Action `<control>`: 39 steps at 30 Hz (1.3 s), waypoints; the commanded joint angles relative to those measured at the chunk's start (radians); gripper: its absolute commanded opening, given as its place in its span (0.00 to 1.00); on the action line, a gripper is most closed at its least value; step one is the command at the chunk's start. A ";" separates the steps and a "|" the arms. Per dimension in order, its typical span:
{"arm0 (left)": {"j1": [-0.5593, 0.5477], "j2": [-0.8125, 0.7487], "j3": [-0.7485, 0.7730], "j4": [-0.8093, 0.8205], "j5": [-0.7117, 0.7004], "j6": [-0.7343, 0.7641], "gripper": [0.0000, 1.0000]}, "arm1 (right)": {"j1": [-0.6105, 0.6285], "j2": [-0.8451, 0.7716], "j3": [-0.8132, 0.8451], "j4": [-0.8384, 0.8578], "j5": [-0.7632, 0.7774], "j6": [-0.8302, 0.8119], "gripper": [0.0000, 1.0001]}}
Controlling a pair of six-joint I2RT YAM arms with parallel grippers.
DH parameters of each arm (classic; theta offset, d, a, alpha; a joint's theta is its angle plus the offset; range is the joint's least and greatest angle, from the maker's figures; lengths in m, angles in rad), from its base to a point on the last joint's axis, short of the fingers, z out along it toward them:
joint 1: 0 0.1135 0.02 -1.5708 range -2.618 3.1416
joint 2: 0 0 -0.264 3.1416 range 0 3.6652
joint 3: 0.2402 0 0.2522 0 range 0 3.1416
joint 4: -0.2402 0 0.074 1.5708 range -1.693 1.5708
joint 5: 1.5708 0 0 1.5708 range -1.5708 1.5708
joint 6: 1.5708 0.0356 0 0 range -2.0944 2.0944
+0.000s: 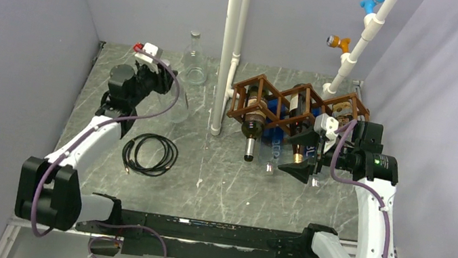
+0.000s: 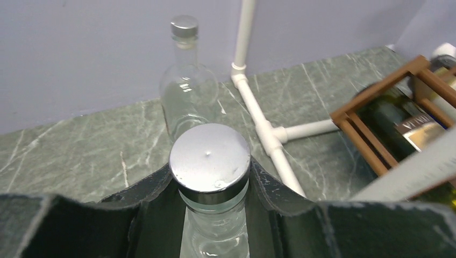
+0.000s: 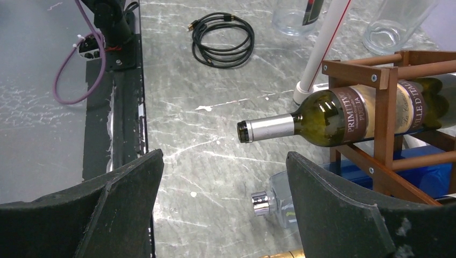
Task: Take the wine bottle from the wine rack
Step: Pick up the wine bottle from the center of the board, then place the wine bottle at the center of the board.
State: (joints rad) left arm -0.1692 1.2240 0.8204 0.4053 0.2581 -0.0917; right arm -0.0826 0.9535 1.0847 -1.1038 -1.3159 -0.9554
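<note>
The brown wooden wine rack (image 1: 298, 105) stands at the right of the table and shows in the right wrist view (image 3: 384, 123). A dark green wine bottle (image 3: 333, 115) lies in a rack cell with its silver neck sticking out; it also shows in the top view (image 1: 254, 122). A clear bottle with a silver cap (image 3: 269, 201) and a gold bottle neck (image 3: 290, 253) lie lower down. My right gripper (image 1: 299, 154) is open and empty in front of the necks, also seen in its wrist view (image 3: 226, 204). My left gripper (image 2: 209, 180) is shut on an upright clear glass bottle (image 2: 209, 158).
A second clear flask (image 2: 188, 91) stands by the back wall. A white pipe frame (image 1: 228, 47) rises left of the rack, its base on the table (image 2: 269, 134). A coiled black cable (image 1: 150, 153) lies at the left centre. Grey walls close in on the sides.
</note>
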 commanded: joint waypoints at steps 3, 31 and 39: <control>0.078 0.076 0.172 0.304 0.036 -0.034 0.00 | -0.010 -0.002 0.009 -0.017 -0.028 -0.049 0.87; 0.165 0.546 0.567 0.381 0.023 0.033 0.00 | -0.076 0.013 0.020 -0.063 -0.073 -0.090 0.88; 0.166 0.647 0.687 0.329 0.021 0.052 0.00 | -0.084 0.025 0.021 -0.067 -0.076 -0.095 0.88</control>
State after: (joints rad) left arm -0.0051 1.8816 1.3708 0.5526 0.2703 -0.0452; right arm -0.1585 0.9726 1.0847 -1.1664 -1.3441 -1.0096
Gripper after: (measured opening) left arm 0.423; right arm 0.877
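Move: The clear bottle already held by its neck in the left hand is bound for open table near the far wall, about 19 cm ahead, 6 to the left and some 25 below the hand point. A standing clear bottle is about 23 cm ahead and 4 to the right. The white pipe's tee lies roughly 14 cm ahead, 17 to the right. From the right hand, that open spot is around 41 cm ahead and 41 to the left. The clear bottle travels upright in the left hand's unbroken grip, forward some 18 cm towards the far wall and about 7 cm left, most of the leftward share coming early. It comes in on the left side of the standing bottle, the hand turning about 10 degrees counter-clockwise while staying nearly level in height. ##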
